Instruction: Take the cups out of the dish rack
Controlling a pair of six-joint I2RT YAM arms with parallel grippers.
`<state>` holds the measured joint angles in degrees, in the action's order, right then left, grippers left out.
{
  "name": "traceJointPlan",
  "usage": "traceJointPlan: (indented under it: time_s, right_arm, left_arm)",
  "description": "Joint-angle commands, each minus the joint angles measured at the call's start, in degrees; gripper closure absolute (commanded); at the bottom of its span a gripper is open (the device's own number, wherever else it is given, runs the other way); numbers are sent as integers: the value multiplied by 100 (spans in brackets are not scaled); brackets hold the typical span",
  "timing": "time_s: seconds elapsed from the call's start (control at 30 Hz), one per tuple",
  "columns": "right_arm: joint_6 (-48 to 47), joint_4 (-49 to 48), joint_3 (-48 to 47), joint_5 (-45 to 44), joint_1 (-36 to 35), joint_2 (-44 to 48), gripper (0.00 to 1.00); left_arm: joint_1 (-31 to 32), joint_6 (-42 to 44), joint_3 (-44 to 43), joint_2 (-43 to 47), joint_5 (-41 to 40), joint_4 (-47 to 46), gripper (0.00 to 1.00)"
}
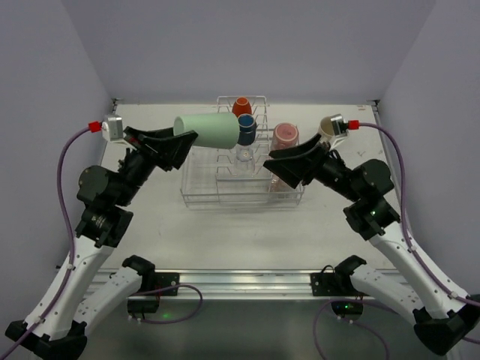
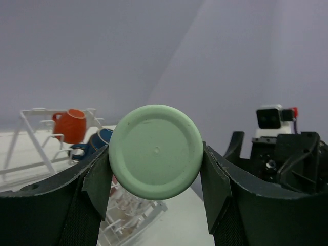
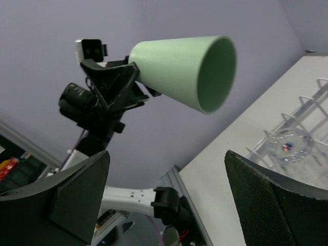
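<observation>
My left gripper (image 1: 182, 142) is shut on the base end of a mint-green tumbler (image 1: 212, 130) and holds it on its side in the air over the left part of the wire dish rack (image 1: 201, 197). In the left wrist view the tumbler's round base (image 2: 156, 151) sits clamped between my fingers (image 2: 100, 179). My right gripper (image 1: 283, 169) is open and empty, over the rack's right part next to a pink tumbler (image 1: 285, 135). An orange-red mug (image 1: 241, 106), a dark-blue mug (image 1: 246, 129) and a clear glass (image 1: 244, 154) stand in the rack's middle. The right wrist view shows the tumbler's open mouth (image 3: 218, 72).
A cream mug (image 1: 328, 126) shows behind the right wrist, at the table's back right. Something pinkish lies in the rack under the right gripper, mostly hidden. Grey walls close in the table at the back and both sides.
</observation>
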<state>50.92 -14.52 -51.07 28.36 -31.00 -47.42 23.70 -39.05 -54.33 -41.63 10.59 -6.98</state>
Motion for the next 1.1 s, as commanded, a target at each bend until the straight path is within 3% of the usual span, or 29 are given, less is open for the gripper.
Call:
traceJointPlan:
  time_s: [0.0,0.27,0.5,0.63,0.73,0.77,0.83,0.87,0.93,1.0,1.03,1.07]
  right_arm:
    - [410,-954,27,56,-318,-267,3]
    - [252,-1096,-351,-111,-687,-865,8]
    - [243,-1342,-737,161,-732,-1243,20]
    - [296,-1421,-966,284,-775,-1532,33]
    - [384,-1536,-1054,267,-828,-1665,58]
    - [375,-1449,-1080,240,-846,-1657,77]
    - [218,-1151,-1133,-82,-837,-1578,93]
    - [-114,-914,-1186,-233,-837,-1438,99]
    - [-772,147,-1492,-776,-828,-1219,100]
    - [-1318,1404,-1975,-1330,-820,-1103,100]
    - [-1617,1896,-2160,-1681,-828,-1068,100]
    - [-2125,2310,-2327,-2468,-767,-1050,100]
  left_arm:
    - [-6,-972,316,49,1190,-1384,68]
    - [3,-1684,739,-56,1999,-2280,68]
    - [3,-1703,1002,-65,2088,-2220,68]
    - [3,-1694,1170,-65,2053,-2220,67]
    - [11,-1650,1301,-56,2035,-2211,64]
    - [11,-1589,1319,-56,2043,-2193,56]
    - [11,-1405,1258,-30,2017,-1871,39]
    - [20,-1247,1179,14,1982,-1642,17]
    - [11,-571,811,67,1773,-619,0]
    - [11,351,319,119,1483,229,0]
    - [11,632,204,163,1116,1076,0]
    - [11,931,99,285,877,1424,0]
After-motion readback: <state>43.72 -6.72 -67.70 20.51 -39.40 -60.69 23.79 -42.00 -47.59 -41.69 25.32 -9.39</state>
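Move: The right hand is empty and open. The green cup lies about 15 cm to its left, 6 cm ahead and 4 cm higher, on its side with the mouth facing right. The left hand already grips it near the base, its middle some 5 cm right and 2 cm ahead; the waiting right gripper is about 20 cm right of the left hand, 5 cm back and 3 cm lower. From the right hand, the blue cup is 22 cm ahead, 6 cm left and 18 cm down, and the front pink mug 14 cm ahead, 8 cm right and 31 cm down. The left hand carries the green cup back and right about 4 cm each way, turning some 20 degrees clockwise to offer its mouth, then sinks about 4 cm, while the open right hand comes left about 7 cm to meet it and shuts on the rim, one finger inside the cup and one outside. The left fingers then open fully and the left hand starts forward and left, turning back counter-clockwise, as the right hand, keeping its pinch, moves a couple of centimetres forward and right with a slight rise. ##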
